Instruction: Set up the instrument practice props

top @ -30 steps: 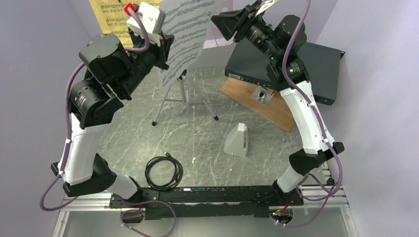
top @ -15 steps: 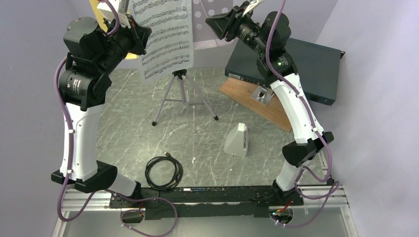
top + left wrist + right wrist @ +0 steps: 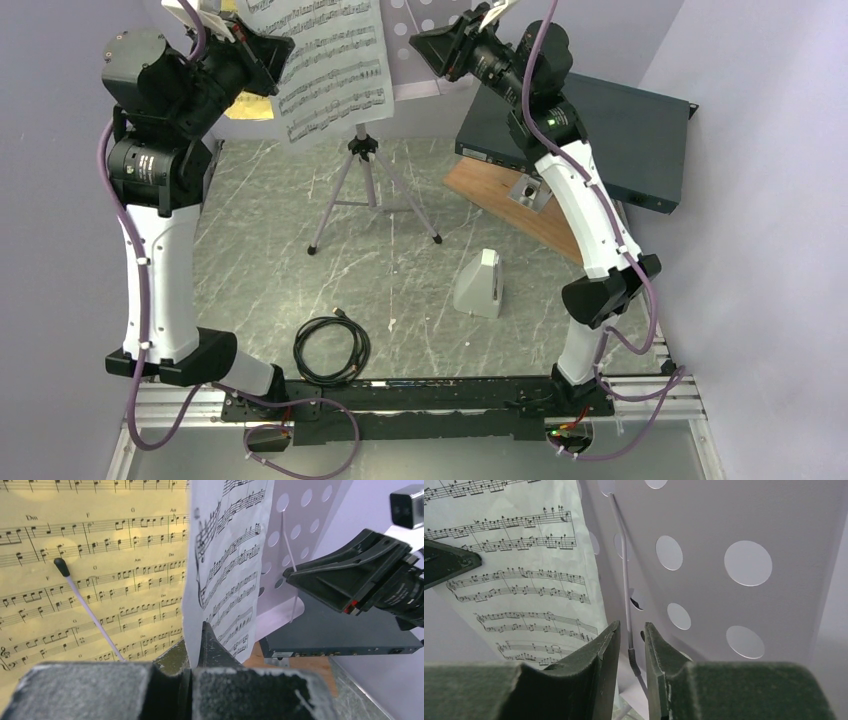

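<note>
My left gripper [image 3: 262, 48] [image 3: 194, 645] is raised high and shut on the left edge of a white sheet-music page [image 3: 330, 62] [image 3: 227, 555], which hangs upright beside the pale grey perforated music stand [image 3: 418, 40] [image 3: 744, 605]. A yellow sheet-music page [image 3: 95, 565] [image 3: 250, 106] rests on the stand behind it, under a thin white retaining wire [image 3: 87, 609]. My right gripper [image 3: 432, 45] [image 3: 631, 627] faces the stand's desk, jaws narrowly apart around another white retaining wire [image 3: 626, 590] without touching it. The white pyramid metronome [image 3: 480, 283] stands on the table.
The stand's silver tripod [image 3: 365, 190] stands mid-table at the back. A dark-green flat box [image 3: 620, 125] rests on a wooden board [image 3: 520, 208] at the right rear. A coiled black cable [image 3: 332, 350] lies near the front edge. Purple walls close in on both sides.
My left arm has swung up and to the left, carrying the white page with it. My right gripper has moved slightly left toward the stand and its jaws have narrowed.
</note>
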You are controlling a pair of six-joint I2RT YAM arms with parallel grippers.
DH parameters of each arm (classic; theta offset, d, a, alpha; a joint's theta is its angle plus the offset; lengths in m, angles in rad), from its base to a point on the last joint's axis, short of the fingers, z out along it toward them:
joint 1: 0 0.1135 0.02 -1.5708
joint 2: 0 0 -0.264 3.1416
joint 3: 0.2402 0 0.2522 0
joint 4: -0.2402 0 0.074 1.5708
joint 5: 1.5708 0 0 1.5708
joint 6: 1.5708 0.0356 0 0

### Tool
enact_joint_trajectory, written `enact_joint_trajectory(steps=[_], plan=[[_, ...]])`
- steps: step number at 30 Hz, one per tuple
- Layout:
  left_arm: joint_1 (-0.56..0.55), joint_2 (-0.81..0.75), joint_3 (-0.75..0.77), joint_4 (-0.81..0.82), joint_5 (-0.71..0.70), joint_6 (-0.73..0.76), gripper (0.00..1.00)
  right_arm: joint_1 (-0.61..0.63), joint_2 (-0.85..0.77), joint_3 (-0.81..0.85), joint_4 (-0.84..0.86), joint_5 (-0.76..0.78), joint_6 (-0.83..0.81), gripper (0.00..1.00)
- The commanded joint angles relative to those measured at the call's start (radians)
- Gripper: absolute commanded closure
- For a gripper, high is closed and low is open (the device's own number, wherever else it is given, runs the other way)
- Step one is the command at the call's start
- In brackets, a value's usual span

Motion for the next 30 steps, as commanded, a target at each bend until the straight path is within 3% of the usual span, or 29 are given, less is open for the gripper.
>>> enact_joint_trajectory(steps=[1,10,21,30], plan=[[0.031,-0.019,-0.023,0.132,0.093,-0.049,1.0,-0.002,0.01,0.061,0.099,-0.042,0.035,0.75],[0.052,0.015,-0.011,0.185,0.113,-0.025,1.0,-0.003,-0.012,0.007,0.192,-0.048,0.071,1.0],[0.054,0.063,0.001,0.347,0.168,-0.026,1.0,-0.003,-0.079,-0.112,0.29,-0.036,0.067,1.0],[0.053,0.121,0.1,0.297,0.113,0.011,1.0,-0.02,-0.096,-0.176,0.408,-0.087,0.114,1.0]])
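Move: My left hand keeps hold of the white sheet by its left edge; the free right half of the stand's desk lies about 8 cm ahead and 14 cm to the right, around its height. The right page rod is some 18 cm right and 4 cm ahead; the yellow sheet is roughly 10 cm ahead and 2 cm left. From my open right hand, the right page rod is about 2 cm ahead and 1 cm left, and the white sheet's middle 11 cm left, nearly level. I shut my right fingers on the right page rod and pinch it, holding that hand almost in place. Meanwhile my left hand, still gripping the white sheet's edge, lifts it about 4 cm and carries it about as far forward towards the desk, the fingers tipping up some 10 degrees. ##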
